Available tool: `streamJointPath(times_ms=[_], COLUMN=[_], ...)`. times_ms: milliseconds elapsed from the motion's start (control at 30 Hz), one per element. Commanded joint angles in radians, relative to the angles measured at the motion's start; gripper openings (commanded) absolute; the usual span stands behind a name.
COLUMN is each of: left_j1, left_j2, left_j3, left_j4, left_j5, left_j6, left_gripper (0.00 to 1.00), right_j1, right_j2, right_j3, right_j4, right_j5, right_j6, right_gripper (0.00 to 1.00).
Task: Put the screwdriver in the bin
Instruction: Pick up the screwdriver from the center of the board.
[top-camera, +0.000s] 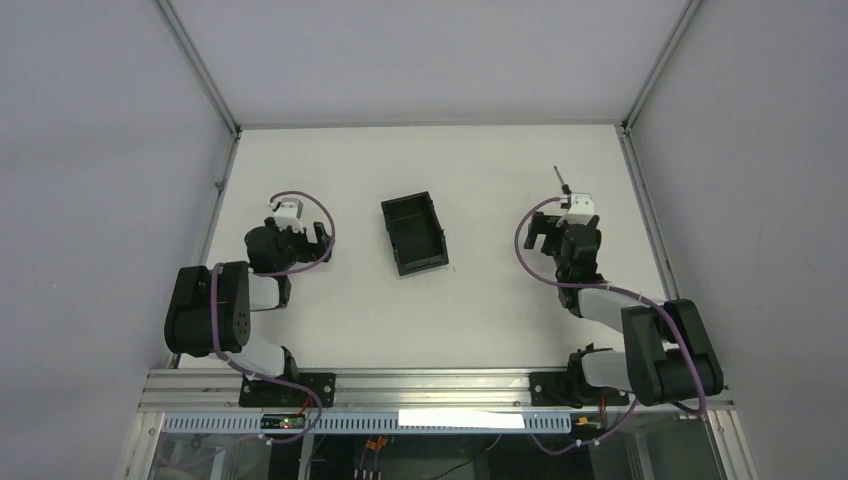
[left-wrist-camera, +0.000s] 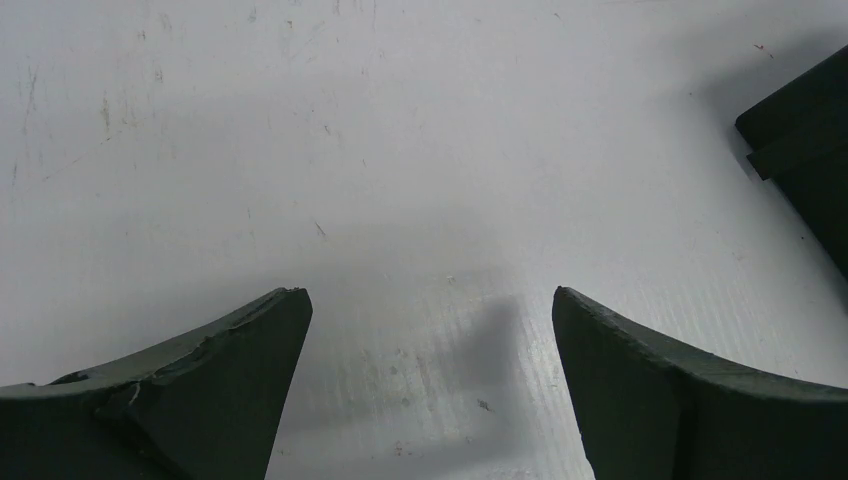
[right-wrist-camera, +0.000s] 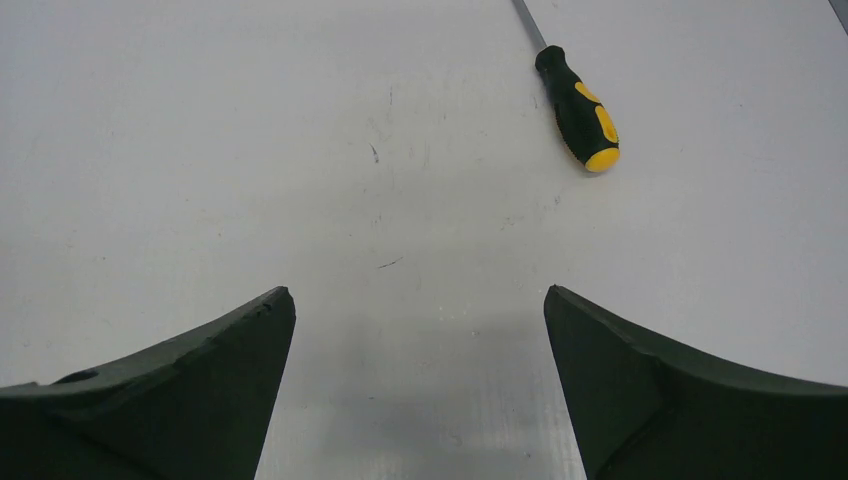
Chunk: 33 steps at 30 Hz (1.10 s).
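The screwdriver (right-wrist-camera: 581, 112), with a yellow and black handle and a thin dark shaft, lies on the white table ahead and to the right of my right gripper (right-wrist-camera: 418, 293). That gripper is open and empty. In the top view only the screwdriver's shaft (top-camera: 561, 180) shows, just beyond the right gripper (top-camera: 578, 210); the handle is hidden under the wrist. The black bin (top-camera: 414, 233) sits open and empty at the table's middle. My left gripper (left-wrist-camera: 430, 295) is open and empty over bare table, left of the bin, whose corner (left-wrist-camera: 805, 150) shows at the right edge. In the top view the left gripper (top-camera: 290, 215) is at the left.
The white table (top-camera: 480, 290) is bounded by grey walls with metal frame rails at the left (top-camera: 215, 205), right (top-camera: 645, 210) and back. The arm bases sit on an aluminium rail (top-camera: 430, 385) at the near edge.
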Motion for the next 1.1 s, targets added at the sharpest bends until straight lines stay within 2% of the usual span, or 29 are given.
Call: streamJointPath(times_ms=[0, 333, 567, 800, 1067], left_j1=[0.001, 0.001, 0.0, 0.001, 0.001], left_j2=[-0.016, -0.016, -0.016, -0.016, -0.016], left_j3=[0.017, 0.017, 0.017, 0.017, 0.017], left_j4=[0.034, 0.034, 0.034, 0.034, 0.032], left_j5=[0.006, 0.005, 0.005, 0.004, 0.005], left_j6=[0.006, 0.006, 0.006, 0.006, 0.006], left_gripper=[0.99, 0.99, 0.99, 0.99, 0.99], right_j1=[0.007, 0.008, 0.008, 0.009, 0.009], right_j2=[-0.002, 0.022, -0.031, -0.15, -0.272], right_j3=[0.023, 0.053, 0.019, 0.122, 0.342], right_j4=[0.032, -0.005, 0.011, -0.231, -0.529], right_j5=[-0.006, 0.008, 0.024, 0.008, -0.007], right_j6=[-0.01, -0.003, -0.011, -0.019, -0.05], right_gripper=[0.99, 0.99, 0.99, 0.99, 0.99])
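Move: The screwdriver lies on the table roughly 24 cm ahead of the right hand and 11 cm to its right, about 8 cm below it, shaft pointing away and handle end nearest. The bin is some 32 cm to the right hand's left and 7 cm farther out than that hand. From the left hand, the screwdriver is about 23 cm ahead and some 73 cm to the right, about 6 cm lower. Upward, almost straight, goes the right hand: after barely stirring, it climbs about 8 cm at a growing pace, with hardly a centimetre of forward drift, gaining height above the table behind and left of the screwdriver. The fingers stay wide open and empty, still pointing forward and slightly down. ##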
